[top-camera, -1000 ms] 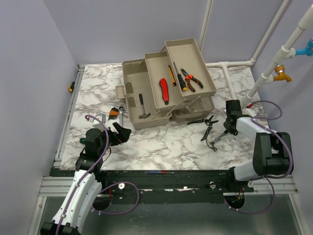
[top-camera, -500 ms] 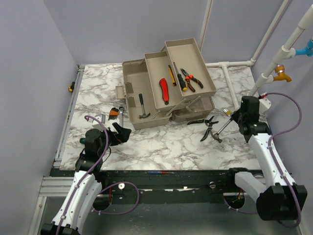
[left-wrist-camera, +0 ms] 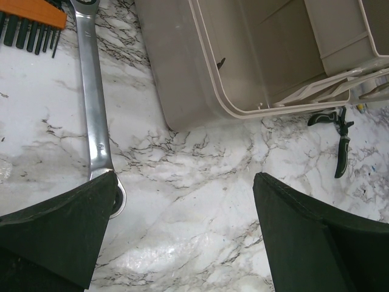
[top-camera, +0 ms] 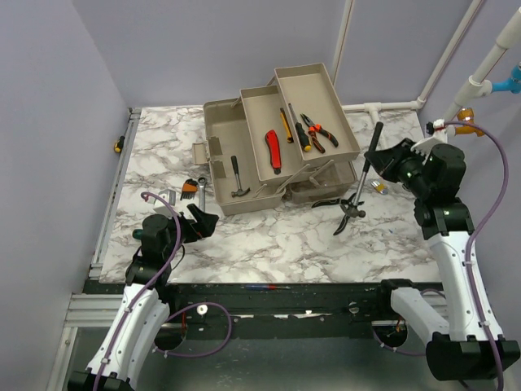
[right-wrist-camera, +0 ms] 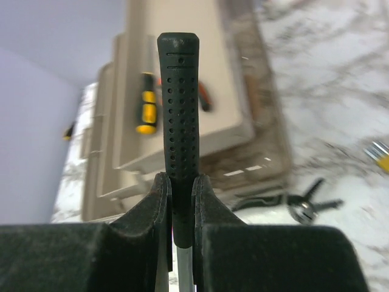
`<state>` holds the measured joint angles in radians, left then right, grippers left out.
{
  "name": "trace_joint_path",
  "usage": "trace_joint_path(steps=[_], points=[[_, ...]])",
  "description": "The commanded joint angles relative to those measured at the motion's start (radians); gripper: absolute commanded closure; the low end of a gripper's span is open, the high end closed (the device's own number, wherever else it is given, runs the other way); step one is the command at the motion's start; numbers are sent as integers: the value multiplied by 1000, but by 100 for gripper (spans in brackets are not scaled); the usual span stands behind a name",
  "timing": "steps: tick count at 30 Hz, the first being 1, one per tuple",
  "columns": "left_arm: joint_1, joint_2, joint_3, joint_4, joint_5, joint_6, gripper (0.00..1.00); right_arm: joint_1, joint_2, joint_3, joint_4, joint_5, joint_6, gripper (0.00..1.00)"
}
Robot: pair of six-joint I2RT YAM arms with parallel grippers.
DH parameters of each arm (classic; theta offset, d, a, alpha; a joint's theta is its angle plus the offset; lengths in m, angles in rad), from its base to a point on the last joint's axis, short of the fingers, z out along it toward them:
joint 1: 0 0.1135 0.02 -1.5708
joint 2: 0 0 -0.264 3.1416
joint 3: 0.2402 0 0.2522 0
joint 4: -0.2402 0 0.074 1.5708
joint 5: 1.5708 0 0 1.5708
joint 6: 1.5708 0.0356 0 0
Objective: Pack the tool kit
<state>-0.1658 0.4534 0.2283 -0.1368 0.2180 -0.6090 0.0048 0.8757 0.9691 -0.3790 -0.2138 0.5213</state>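
Observation:
The beige tool kit box [top-camera: 224, 126] stands open at the back, its fold-out trays holding a red cutter [top-camera: 273, 149], orange-handled pliers [top-camera: 317, 133] and a screwdriver [top-camera: 286, 125]. A small hammer [top-camera: 236, 177] lies in its lower compartment. My right gripper [top-camera: 389, 163] is shut on the black dotted grip of a second hammer [right-wrist-camera: 179, 121], which hangs in the air right of the box with its head [top-camera: 356, 210] pointing down. My left gripper [top-camera: 199, 220] is open and low over the marble at the near left, holding nothing.
A long steel wrench [left-wrist-camera: 94, 109] and an orange hex-key set [left-wrist-camera: 30, 12] lie left of the box. Black pliers [top-camera: 330, 201] rest on the marble below the held hammer. White pipes [top-camera: 383, 114] run along the back right.
The right arm has lifted the hammer off the marble and swung it up and back towards the box. The left arm has not moved.

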Motion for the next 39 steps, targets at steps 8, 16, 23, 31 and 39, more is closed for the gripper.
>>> trace_joint_path(steps=[8,16,23,31,39], points=[[-2,-24,-19,29,20,15,4,47,142,261,183,-324,25,99],[-2,-37,-23,25,12,14,4,359,304,429,167,-89,-18,99],[-1,-47,-24,17,5,12,4,653,541,606,148,139,-64,99],[-1,-55,-24,11,3,12,4,837,861,849,134,288,-92,99],[-1,-59,-25,3,-7,5,4,864,1130,1082,48,425,-114,99]])
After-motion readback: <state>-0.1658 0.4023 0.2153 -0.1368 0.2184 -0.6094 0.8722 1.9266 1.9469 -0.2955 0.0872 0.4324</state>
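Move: Some 38 cm to the right hand's left, 16 cm ahead and 25 cm below it lies the toolbox's deep left compartment, where the hammer it already holds is being taken. The small hammer inside is about 37 cm left, 11 cm ahead and 26 cm down. The red knife in the middle tray is roughly 25 cm left, 10 cm ahead and 16 cm lower; the pruning shears lie almost straight below. From the left hand, the compartment is about 25 cm ahead, 6 cm right and 8 cm lower. Swinging left over the open trays, the right hand carries the hammer by its black grip, head hanging down, about 39 cm across to above the left compartment. It first climbs about 12 cm, then sinks some 9 cm at the far side while easing a few centimetres forward. The wrist turns about 35 degrees counter-clockwise and the fingers keep their hold. ##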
